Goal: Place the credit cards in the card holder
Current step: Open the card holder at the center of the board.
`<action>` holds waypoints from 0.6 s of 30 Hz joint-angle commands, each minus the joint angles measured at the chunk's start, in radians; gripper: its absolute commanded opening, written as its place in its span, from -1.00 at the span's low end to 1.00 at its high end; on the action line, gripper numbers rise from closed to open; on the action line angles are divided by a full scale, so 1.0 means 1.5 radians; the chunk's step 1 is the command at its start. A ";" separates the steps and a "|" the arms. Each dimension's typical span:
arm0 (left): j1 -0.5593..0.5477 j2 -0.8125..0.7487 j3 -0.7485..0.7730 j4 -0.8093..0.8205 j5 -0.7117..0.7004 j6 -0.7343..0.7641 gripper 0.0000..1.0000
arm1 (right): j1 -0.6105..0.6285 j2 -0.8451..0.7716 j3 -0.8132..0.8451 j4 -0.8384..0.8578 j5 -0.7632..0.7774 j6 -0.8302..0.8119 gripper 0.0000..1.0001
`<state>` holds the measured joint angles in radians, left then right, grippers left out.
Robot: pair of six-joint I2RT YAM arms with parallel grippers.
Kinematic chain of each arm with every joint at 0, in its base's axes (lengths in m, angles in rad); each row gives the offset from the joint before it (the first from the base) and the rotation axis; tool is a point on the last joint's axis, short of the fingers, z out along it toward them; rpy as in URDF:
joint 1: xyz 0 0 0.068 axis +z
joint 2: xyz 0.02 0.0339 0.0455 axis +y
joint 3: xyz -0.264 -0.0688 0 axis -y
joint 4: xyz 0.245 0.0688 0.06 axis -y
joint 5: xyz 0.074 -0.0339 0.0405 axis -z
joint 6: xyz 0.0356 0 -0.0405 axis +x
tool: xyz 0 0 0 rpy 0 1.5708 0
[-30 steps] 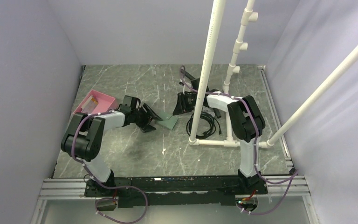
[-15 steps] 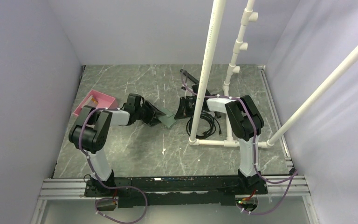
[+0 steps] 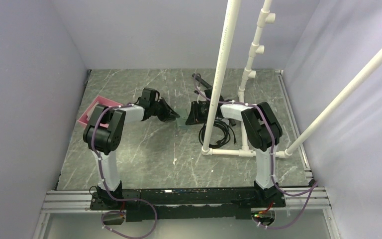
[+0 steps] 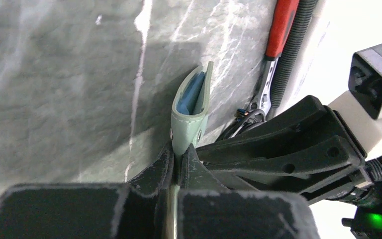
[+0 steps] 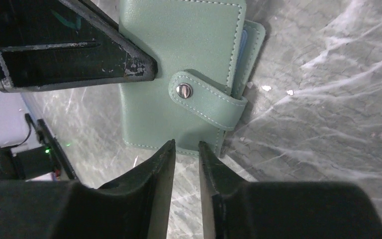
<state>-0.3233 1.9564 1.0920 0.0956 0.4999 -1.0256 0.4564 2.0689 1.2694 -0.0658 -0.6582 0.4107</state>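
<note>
The card holder (image 5: 179, 50) is a muted-green wallet with its tab (image 5: 206, 104) snapped shut. My left gripper (image 4: 179, 149) is shut on the card holder's (image 4: 191, 117) near corner and holds it edge-on, so the pale blue cards inside show. From the top it is a small green patch (image 3: 181, 121) between the left gripper (image 3: 172, 116) and the right gripper (image 3: 191, 118). My right gripper (image 5: 185, 144) is open by a narrow gap, tips at the wallet's lower edge, nothing between them. Only the edges of the credit cards are in view.
A pink tray (image 3: 92, 111) sits at the back left, partly behind the left arm. A white pipe frame (image 3: 223, 74) stands on the table by the right arm, with a coiled black cable (image 3: 222, 132) at its foot. A red-handled tool (image 4: 281, 25) lies beyond the wallet.
My left arm has swung toward the back right and its gripper has shut on the card holder, which now stands on edge. The right gripper stays beside it, its jaws narrowed then slightly reopened.
</note>
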 commanded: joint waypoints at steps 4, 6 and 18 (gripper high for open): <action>-0.007 0.000 0.048 -0.100 0.037 0.140 -1.00 | 0.007 -0.033 0.023 -0.075 0.203 -0.058 -0.15; -0.007 0.002 0.041 -0.086 0.048 0.138 -1.00 | 0.010 -0.040 0.025 -0.075 0.211 -0.060 -0.07; -0.010 0.007 0.047 -0.063 0.060 0.125 -1.00 | 0.048 -0.023 0.066 -0.053 0.237 -0.054 0.16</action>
<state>-0.3302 1.9701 1.1442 -0.0044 0.5716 -0.8669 0.5079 2.0289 1.3132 -0.1329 -0.3523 0.3504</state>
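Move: The green card holder is already pinched upright in the left fingers. Its middle is about 2 cm right of the left hand point and 1 cm below it. From the right hand point that middle is roughly 3 cm to the left and 1 cm ahead, at about the same height. On the table some 4 cm lower, the cable coil lies around 12 cm right and 4 cm back of the right hand, and the red wrench about 11 cm ahead and 8 cm right. Forward about 2.5 cm and slightly right goes the right hand across the face of the card holder, its fingers spreading from a narrow gap to over half open and tipping more steeply down, so that the rear fingertip comes close beside the strap's snap. The left hand keeps its pinch, easing back about 1 cm and turning some 10 degrees clockwise. ##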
